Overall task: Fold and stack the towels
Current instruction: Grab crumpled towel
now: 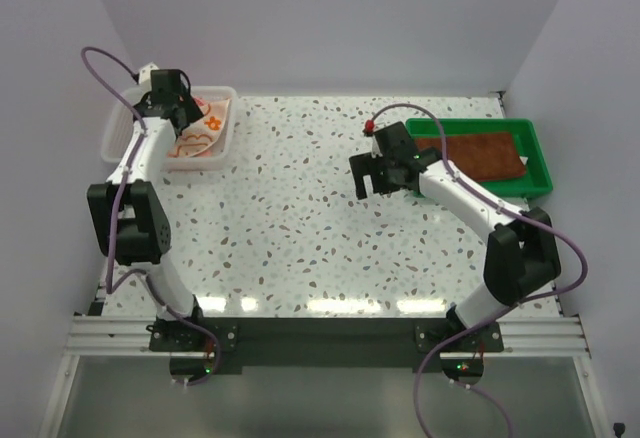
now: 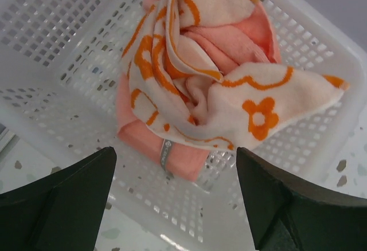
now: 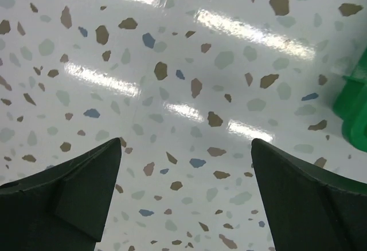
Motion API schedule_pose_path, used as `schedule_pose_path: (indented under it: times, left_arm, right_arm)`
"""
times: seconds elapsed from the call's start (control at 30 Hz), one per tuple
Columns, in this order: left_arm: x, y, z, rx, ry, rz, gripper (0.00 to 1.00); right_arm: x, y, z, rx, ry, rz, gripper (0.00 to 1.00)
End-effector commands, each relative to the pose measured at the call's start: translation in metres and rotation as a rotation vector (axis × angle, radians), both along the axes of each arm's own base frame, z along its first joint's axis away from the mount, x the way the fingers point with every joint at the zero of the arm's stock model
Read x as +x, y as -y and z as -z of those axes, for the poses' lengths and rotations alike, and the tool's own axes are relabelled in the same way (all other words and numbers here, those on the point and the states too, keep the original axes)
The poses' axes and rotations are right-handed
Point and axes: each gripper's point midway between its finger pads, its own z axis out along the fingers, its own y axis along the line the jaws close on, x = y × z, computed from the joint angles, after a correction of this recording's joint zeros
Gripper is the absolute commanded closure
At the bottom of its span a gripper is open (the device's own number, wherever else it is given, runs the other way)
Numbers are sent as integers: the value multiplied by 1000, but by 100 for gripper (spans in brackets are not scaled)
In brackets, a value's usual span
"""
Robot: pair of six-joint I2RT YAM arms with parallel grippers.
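A crumpled white towel with orange flowers (image 2: 212, 85) lies on a salmon pink towel (image 2: 172, 153) inside the white mesh basket (image 2: 69, 50) at the table's far left. My left gripper (image 2: 175, 199) hangs open just over the basket's near rim, with nothing between its fingers. From above, the patterned towel (image 1: 198, 138) shows beside the left gripper (image 1: 185, 108). A dark brown towel (image 1: 478, 156) lies flat in the green tray (image 1: 535, 153) at the far right. My right gripper (image 1: 382, 176) stands open and empty over bare tabletop left of the tray, its fingers (image 3: 74, 193) wide apart.
The speckled tabletop (image 1: 300, 218) stretches between basket and tray. A corner of the green tray (image 3: 352, 110) shows at the right edge of the right wrist view. White walls close in the back and both sides.
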Motion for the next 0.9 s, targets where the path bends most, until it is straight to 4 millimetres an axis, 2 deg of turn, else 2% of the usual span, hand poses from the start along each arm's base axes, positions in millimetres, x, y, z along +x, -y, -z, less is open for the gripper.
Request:
schedule_pose_path:
  times: [0.0,0.03,0.07,0.17,0.27,0.4,0.5,0.53,0.57,0.6,0.63,0.67,0.7,0.73,0.77,0.83,0.87]
  left_arm:
    - [39,-18,-13,-82,110,-64,11]
    - [43,-23,-11,-83,114,-75,12]
    - [49,-24,2,-90,96,-82,13]
    - [57,-30,10,-101,81,-102,14]
    - [59,-37,43,-125,27,-134,17]
    - [58,-35,71,-148,-24,-125,25]
    - [56,-33,84,-159,-51,-116,36]
    - [56,-33,84,-157,-51,-117,51]
    - [57,-34,76,-148,-35,-110,62]
    - [58,-36,67,-131,-16,-110,82]
    - [59,-38,57,-116,4,-110,88]
    - [62,-42,31,-89,59,-103,92]
    - [62,-46,16,-65,86,-113,97]
    - [62,-48,0,-51,116,-115,97]
    - [62,-49,-31,-30,178,-106,98]
    - [61,-49,-62,-17,241,-100,98]
    - [59,-49,-93,-3,304,-90,98]
  right_arm:
    - [-2,-32,-25,184,57,-78,1]
    - [-4,-34,-25,190,55,-90,1]
    - [-7,-34,-21,190,50,-96,1]
    - [-10,-34,-14,184,36,-109,1]
    - [-13,-33,-8,176,21,-116,1]
    - [-14,-35,-5,188,22,-120,1]
    - [-15,-36,-4,204,24,-111,1]
    - [-17,-37,-4,210,21,-115,1]
    - [-17,-38,-3,214,17,-115,1]
    - [-19,-38,-4,217,15,-118,1]
    - [-19,-38,-5,220,17,-120,1]
    - [-19,-38,-6,218,19,-122,2]
    - [-20,-37,-9,214,25,-125,2]
    - [-20,-35,-10,208,28,-122,1]
    - [-19,-34,-11,201,33,-119,1]
    - [-19,-32,-14,192,40,-118,1]
    - [-20,-31,-16,190,43,-115,1]
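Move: Ahead of the left hand in the white bin, about 7 cm out, 1 cm left and 11 cm below, lies the middle of the crumpled orange-and-white towel. The bin's near rim is some 8 cm back and 3 cm left of that hand; its right rim is about 3 cm ahead and 11 cm right, both roughly 7 cm lower. From the right hand the towel lies around 19 cm ahead, 49 cm left and 5 cm below. Reaching forward about 5 cm and slightly left, the open left hand goes down some 9 cm into the bin and onto the near-left part of the towel, shuts its fingers on the cloth there, then rises about 4 cm with the pinch kept. The empty right hand eases left and back about 3 cm, fingers still open. ##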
